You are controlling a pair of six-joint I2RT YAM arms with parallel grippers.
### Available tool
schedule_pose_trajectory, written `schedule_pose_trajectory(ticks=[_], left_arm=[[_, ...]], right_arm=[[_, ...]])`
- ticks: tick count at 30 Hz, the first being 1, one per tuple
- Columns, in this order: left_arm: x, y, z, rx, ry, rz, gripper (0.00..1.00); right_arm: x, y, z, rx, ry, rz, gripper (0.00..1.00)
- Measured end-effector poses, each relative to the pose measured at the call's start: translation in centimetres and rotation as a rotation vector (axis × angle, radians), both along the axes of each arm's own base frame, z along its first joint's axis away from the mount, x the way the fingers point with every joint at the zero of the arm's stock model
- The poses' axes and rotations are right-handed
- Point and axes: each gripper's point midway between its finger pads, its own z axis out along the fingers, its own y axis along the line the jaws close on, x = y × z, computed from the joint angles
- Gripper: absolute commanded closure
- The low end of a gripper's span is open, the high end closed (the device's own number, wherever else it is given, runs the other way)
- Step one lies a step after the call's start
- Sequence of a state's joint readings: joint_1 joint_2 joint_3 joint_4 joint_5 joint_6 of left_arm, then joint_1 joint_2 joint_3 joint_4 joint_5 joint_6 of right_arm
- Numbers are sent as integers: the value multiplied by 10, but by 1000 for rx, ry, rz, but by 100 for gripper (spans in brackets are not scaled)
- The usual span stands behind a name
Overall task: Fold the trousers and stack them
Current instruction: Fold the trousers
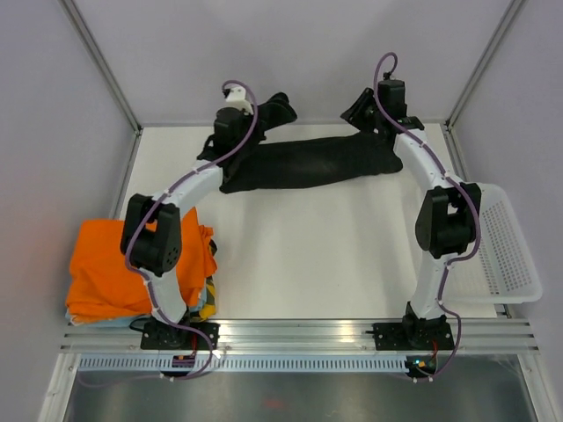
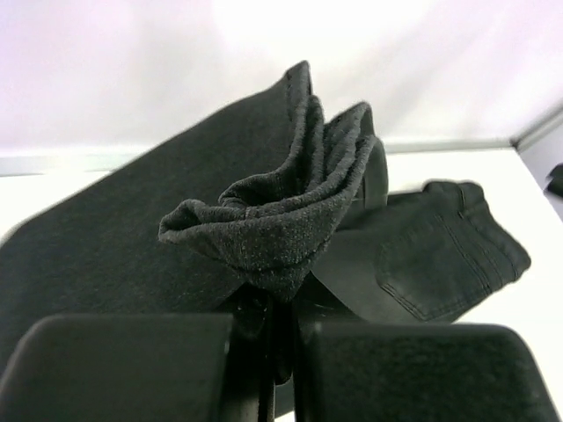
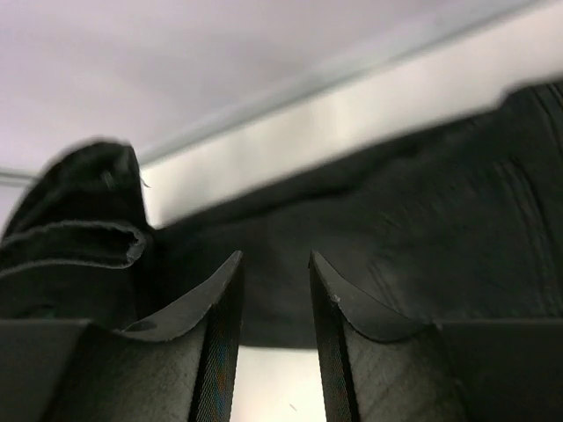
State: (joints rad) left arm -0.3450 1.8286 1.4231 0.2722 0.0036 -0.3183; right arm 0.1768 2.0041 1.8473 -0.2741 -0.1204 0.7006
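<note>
The black trousers lie lengthwise across the far part of the table. My left gripper is shut on their left end and holds a bunched fold of fabric raised off the surface. In the left wrist view the cloth is pinched between the jaws of that gripper, and the waist with a back pocket lies to the right. My right gripper hovers at the trousers' right end. It stands open just above the dark fabric, with nothing between its fingers.
A stack of folded garments topped by a bright orange one sits at the left table edge beside the left arm. A white perforated basket hangs off the right edge. Walls and frame posts close in the back.
</note>
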Motion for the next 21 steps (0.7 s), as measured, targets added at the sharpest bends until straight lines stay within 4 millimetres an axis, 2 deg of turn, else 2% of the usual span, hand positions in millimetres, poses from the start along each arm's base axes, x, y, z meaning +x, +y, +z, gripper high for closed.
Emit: schedule_pose_trajectory(ticks=[3, 5, 8, 10, 11, 13, 16, 19, 21], left_arm=[[7, -43, -28, 29, 37, 8, 98], [8, -64, -51, 49, 69, 23, 98], [6, -86, -92, 72, 150, 58, 98], [4, -92, -115, 79, 196, 88, 98], [4, -92, -123, 81, 211, 100, 98], [3, -93, -134, 84, 234, 127, 98], [3, -94, -138, 78, 239, 155, 98], [2, -93, -138, 73, 239, 174, 98], [2, -92, -138, 76, 240, 185, 98]], right_arm=[[-16, -14, -41, -32, 114, 24, 58], [-30, -18, -63, -53, 186, 51, 57], [-42, -17, -74, -70, 234, 95, 56], [-46, -14, -76, -68, 238, 123, 50], [-48, -12, -78, -64, 242, 136, 43], [-53, -9, -86, -51, 263, 154, 40], [-59, -3, -96, -7, 298, 169, 37], [-48, 9, -100, 83, 290, 172, 36], [-39, 21, -111, 165, 305, 166, 24]])
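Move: The left hand holds the gathered trouser hem high over the trousers. Their waist end, with the pocket, lies about 35 cm to its right, 4 cm back and 23 cm lower; their left fold edge is some 14 cm left, 6 cm back and 24 cm down. From the empty right hand, the held hem is roughly 23 cm to the left at about its own height and straight across, the waist end about 8 cm right, 6 cm back and 23 cm below. Down and to the right, the left hand carries the pinched hem about 14 cm lower and 9 cm across, over the trousers towards the waist end, then holds still there, fingers shut and tipped downward. The right hand sinks about 11 cm and draws back, then turns left and slightly forward near the hem, tipping down and opening its fingers wider. ##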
